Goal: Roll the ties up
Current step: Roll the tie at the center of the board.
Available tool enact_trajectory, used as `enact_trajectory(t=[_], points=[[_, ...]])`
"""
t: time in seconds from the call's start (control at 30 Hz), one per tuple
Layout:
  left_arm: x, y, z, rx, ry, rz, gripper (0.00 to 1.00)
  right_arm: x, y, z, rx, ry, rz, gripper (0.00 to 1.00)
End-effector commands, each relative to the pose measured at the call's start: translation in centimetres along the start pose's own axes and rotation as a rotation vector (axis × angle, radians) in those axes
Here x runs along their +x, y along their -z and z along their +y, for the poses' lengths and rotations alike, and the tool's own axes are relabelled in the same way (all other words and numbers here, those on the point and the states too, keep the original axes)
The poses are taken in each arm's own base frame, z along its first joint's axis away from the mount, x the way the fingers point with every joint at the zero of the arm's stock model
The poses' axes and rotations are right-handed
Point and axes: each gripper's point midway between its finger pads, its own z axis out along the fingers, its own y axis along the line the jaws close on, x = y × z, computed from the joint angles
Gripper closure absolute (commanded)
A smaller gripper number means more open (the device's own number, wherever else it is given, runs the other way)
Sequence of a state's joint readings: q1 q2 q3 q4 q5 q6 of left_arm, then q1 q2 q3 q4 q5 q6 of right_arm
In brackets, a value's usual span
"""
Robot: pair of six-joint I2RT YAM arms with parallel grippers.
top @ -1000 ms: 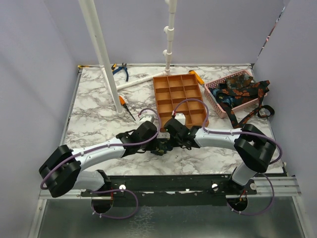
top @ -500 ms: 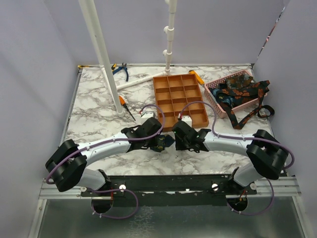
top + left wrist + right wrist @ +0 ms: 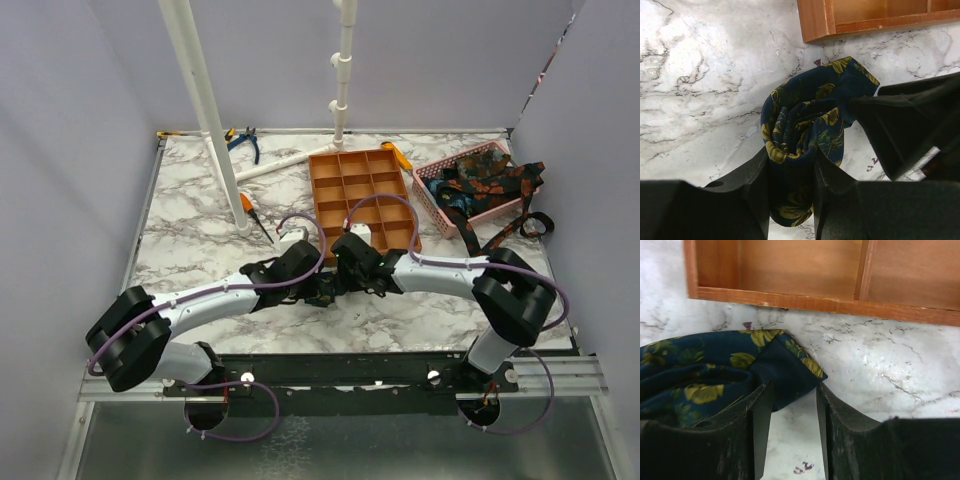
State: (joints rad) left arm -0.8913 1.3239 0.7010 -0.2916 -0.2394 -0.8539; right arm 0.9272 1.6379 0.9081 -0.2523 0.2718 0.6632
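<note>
A navy tie (image 3: 807, 117) with yellow-gold leaves is wound into a loose roll on the marble just in front of the orange tray (image 3: 815, 20). My left gripper (image 3: 790, 160) is shut on the roll, one finger pressed against each side. In the right wrist view the tie's pointed tip (image 3: 785, 360) reaches in between the tips of my right gripper (image 3: 793, 390), whose jaws stand apart with bare marble showing between them. From above, both grippers (image 3: 318, 288) (image 3: 347, 278) meet at the table's front centre. More ties (image 3: 480, 185) lie heaped in the pink basket, some trailing over its side.
The orange compartment tray (image 3: 362, 200) lies just beyond the grippers. The pink basket (image 3: 430, 195) stands at the back right. A white pipe stand (image 3: 215, 130), blue pliers (image 3: 243, 142) and an orange-handled screwdriver (image 3: 250, 210) are at the back left.
My right gripper has gone from shut to open. It drew back to the right, then returned to the tie's tip. The left gripper kept its hold on the roll.
</note>
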Motion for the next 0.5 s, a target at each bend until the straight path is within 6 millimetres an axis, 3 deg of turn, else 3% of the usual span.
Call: enact_trajectory(t=[0.0, 0.07, 0.23, 0.47], points=[[0.8, 0.3, 0.1, 0.029, 0.023, 0.022, 1.0, 0.3, -1.8, -0.4, 0.046, 0.027, 0.014, 0.56], [0.8, 0.5, 0.1, 0.035, 0.03, 0.018, 1.0, 1.3, -2.5, -1.0, 0.076, 0.036, 0.051, 0.61], [0.5, 1.2, -0.2, 0.067, 0.068, -0.003, 1.0, 4.9, -2.5, -2.9, 0.125, 0.036, 0.141, 0.89], [-0.6, 2.4, -0.5, 0.124, 0.147, -0.075, 1.0, 10.4, -1.0, -5.9, 0.166, 0.015, 0.255, 0.99]])
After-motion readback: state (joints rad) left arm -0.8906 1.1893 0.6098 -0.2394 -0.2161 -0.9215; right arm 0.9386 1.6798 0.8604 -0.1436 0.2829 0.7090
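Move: Just under the right fingers lies the free end of the tie, about 1 cm ahead, 1 cm left and 2 cm below the hand. The rolled part sits some 6 cm to the right hand's left and 2 cm nearer the robot, already gripped by the left fingers; the middle of the wooden tray is about 17 cm ahead of the right hand and 4 cm right. From the left hand, the free end is roughly 4 cm ahead, 5 cm right and 3 cm lower. Dipping about 1.5 cm onto the free end, the right hand slides about 1 cm forward and left, closing its half-open fingers to pinch the tie's outer edge, then draws back about 1 cm while still low. The left hand keeps its hold on the roll, easing back about 1 cm, then rising about 1.5 cm with a slight tilt. ##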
